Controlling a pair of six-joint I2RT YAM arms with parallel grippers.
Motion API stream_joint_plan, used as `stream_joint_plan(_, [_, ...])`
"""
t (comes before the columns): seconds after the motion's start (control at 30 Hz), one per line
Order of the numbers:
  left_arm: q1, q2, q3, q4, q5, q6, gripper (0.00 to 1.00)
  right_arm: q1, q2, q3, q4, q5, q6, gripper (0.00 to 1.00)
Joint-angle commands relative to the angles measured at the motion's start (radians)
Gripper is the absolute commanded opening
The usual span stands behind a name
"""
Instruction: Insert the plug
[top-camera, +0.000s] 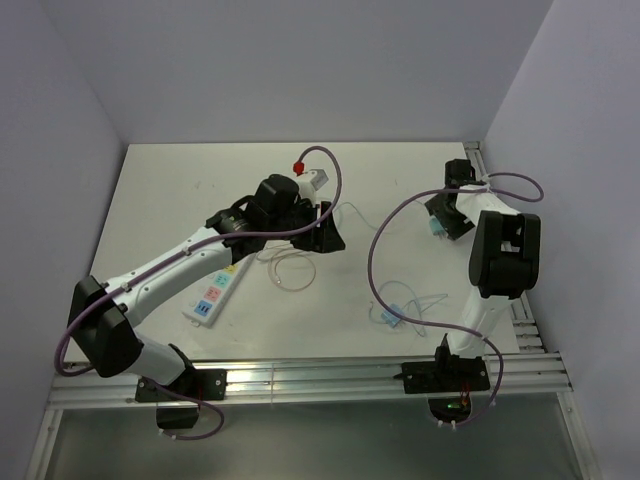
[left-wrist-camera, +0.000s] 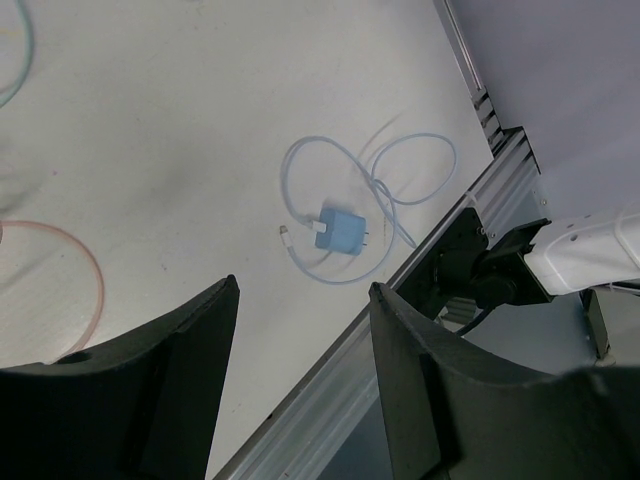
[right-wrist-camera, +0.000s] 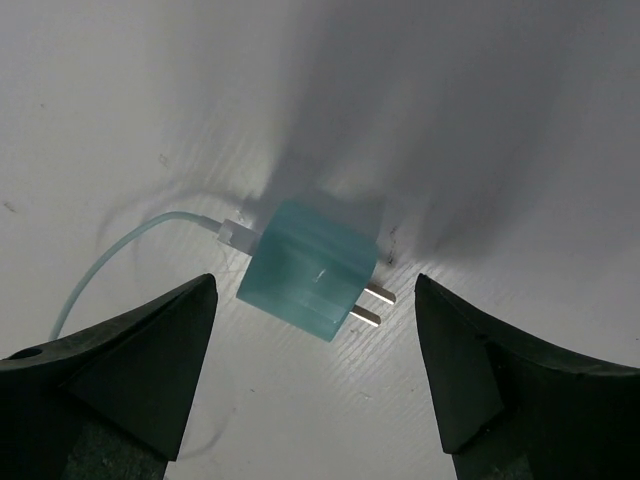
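Observation:
A teal plug lies flat on the white table, its two metal prongs pointing right and a pale cable leaving its left end. My right gripper hangs just above it, open, a finger on each side and neither one touching. In the top view this plug sits at the far right under the right gripper. The white power strip with coloured sockets lies at the left, partly under my left arm. My left gripper hovers open and empty over the table's middle.
A light blue plug with a looped cable lies near the front rail; it also shows in the top view. A pink cable loop lies beside the left gripper. A white part with a red tip sits on the left gripper.

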Motion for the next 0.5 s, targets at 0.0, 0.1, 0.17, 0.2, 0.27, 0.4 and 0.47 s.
stream_joint_plan(0.0, [0.0,-0.051,0.0,0.006,-0.021,0.011,0.61,0.005,0.009,0.002,-0.014,0.049,0.016,0.86])
stream_joint_plan(0.1, [0.001,-0.062,0.005,-0.003,-0.032,0.011,0.61,0.005,0.026,-0.002,-0.004,0.047,0.01,0.83])
stream_joint_plan(0.17, [0.0,-0.063,0.01,-0.01,-0.038,0.009,0.61,0.005,0.035,0.002,0.005,0.04,0.002,0.73])
stream_joint_plan(0.2, [0.0,-0.065,0.01,-0.013,-0.039,0.009,0.61,0.005,0.037,0.004,0.006,0.034,-0.002,0.71])
stream_joint_plan(0.27, [0.001,-0.066,0.011,-0.019,-0.042,0.008,0.61,0.005,0.041,0.001,0.026,0.025,-0.011,0.59])
stream_joint_plan(0.4, [0.001,-0.079,0.011,-0.026,-0.056,0.005,0.61,0.005,0.043,-0.004,0.043,0.003,-0.043,0.53])
stream_joint_plan(0.47, [0.001,-0.083,0.013,-0.033,-0.064,0.003,0.62,0.005,0.031,-0.012,0.06,-0.012,-0.059,0.35])
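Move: The teal plug lies right beneath the right hand's open fingers, about 2 cm lower and roughly 1 cm ahead, with its middle neither left nor right of them. The blue plug is some 24 cm back and 18 cm left of the right hand; the side rail runs about 16 cm to its right, level with it. From the left hand, the teal plug lies roughly 37 cm to the right, 16 cm ahead and 22 cm below. The right hand sinks about 1 cm onto the teal plug, fingers slanting steeply down and the wrist keeping its attitude, and then holds that height. As it settles, its fingers close from nearly wide open to roughly three fifths and stop on the plug's body, pinching it between the side near the cable and the corner by the prongs. ##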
